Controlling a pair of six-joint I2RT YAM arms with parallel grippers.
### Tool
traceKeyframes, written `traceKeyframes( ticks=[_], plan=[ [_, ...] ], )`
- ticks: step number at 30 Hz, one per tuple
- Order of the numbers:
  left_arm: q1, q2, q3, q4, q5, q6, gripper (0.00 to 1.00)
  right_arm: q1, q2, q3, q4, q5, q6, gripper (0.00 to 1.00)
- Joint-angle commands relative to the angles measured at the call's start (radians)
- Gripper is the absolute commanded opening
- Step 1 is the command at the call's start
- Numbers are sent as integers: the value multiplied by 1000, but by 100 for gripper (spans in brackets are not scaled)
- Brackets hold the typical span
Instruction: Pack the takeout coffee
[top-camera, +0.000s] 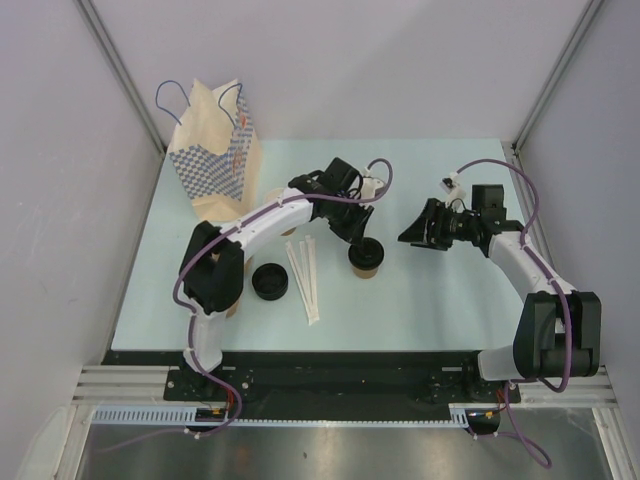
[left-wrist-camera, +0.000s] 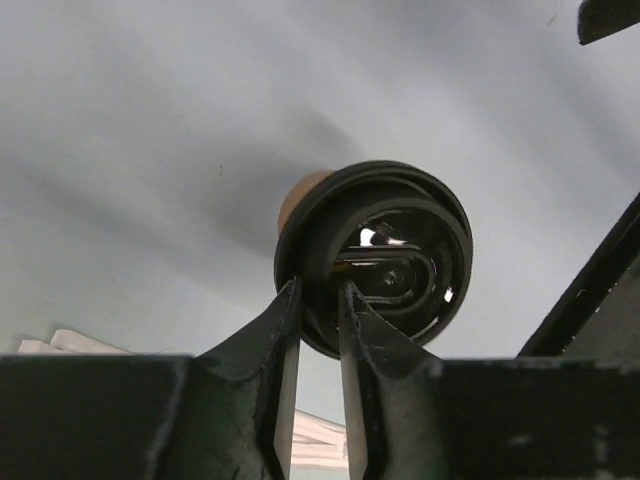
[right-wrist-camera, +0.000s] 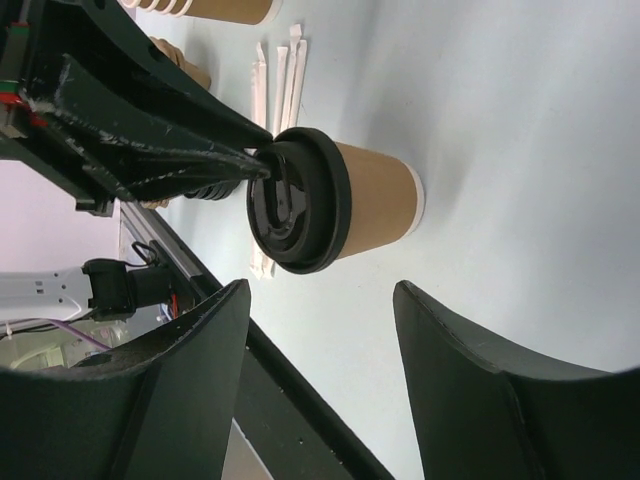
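The takeout coffee (top-camera: 366, 256), a tan paper cup with a black lid, stands upright on the pale table just right of centre. My left gripper (top-camera: 360, 240) comes down on it from above. In the left wrist view the gripper (left-wrist-camera: 318, 290) has one finger outside and one inside the rim of the lid (left-wrist-camera: 400, 250), closed on the near edge. The right wrist view shows the cup (right-wrist-camera: 375, 200) with those left fingers (right-wrist-camera: 225, 160) on its lid. My right gripper (top-camera: 412, 232) (right-wrist-camera: 320, 290) hangs open a short way right of the cup, nothing between its fingers.
A paper bag (top-camera: 212, 150) with a blue check pattern and handles stands open at the back left. Loose black lids (top-camera: 269, 281) lie left of the cup, with paper-wrapped straws (top-camera: 305, 275) between them. Lidless tan cups (right-wrist-camera: 220, 8) lie further left.
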Motion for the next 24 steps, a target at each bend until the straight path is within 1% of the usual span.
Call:
traceKeyframes(
  ticks=[1,3,4,7,9,18,20,24],
  plan=[
    [-4,20,47,19,-28,24,20,-8,-34,36,-6,-7,-16,65],
    [-4,23,55,13,-36,33,15,-8,-34,36,-5,-10,-14,64],
    [-4,23,67,10,-42,36,10,-10,-31,36,-3,-10,-14,65],
    [4,28,87,-18,-63,68,2,-11,-33,36,1,-10,-11,65],
    [10,31,112,-33,-93,96,0,-11,-33,36,1,-10,-11,65],
    [77,37,191,-64,-246,249,0,-10,-33,36,0,-14,-16,65],
    [102,46,199,-71,-269,293,0,-11,-31,35,6,-13,-11,65],
    [140,74,207,-85,-287,329,0,-11,-27,36,15,-16,-5,66]
  ],
)
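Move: The lidded coffee cup stands right under the left fingertips, its middle about 2 cm back, 3 cm to the right and 5 cm below. The stack of empty cups is some 9 cm ahead and 17 cm left of the hand; the straws lie about 4 cm back and 12 cm left. From the right hand the lidded cup is about 12 cm left, 1 cm back and 8 cm lower. The left fingers pinch the black lid's rim and carry the cup about 9 cm forward, 6 left, rising slightly. ##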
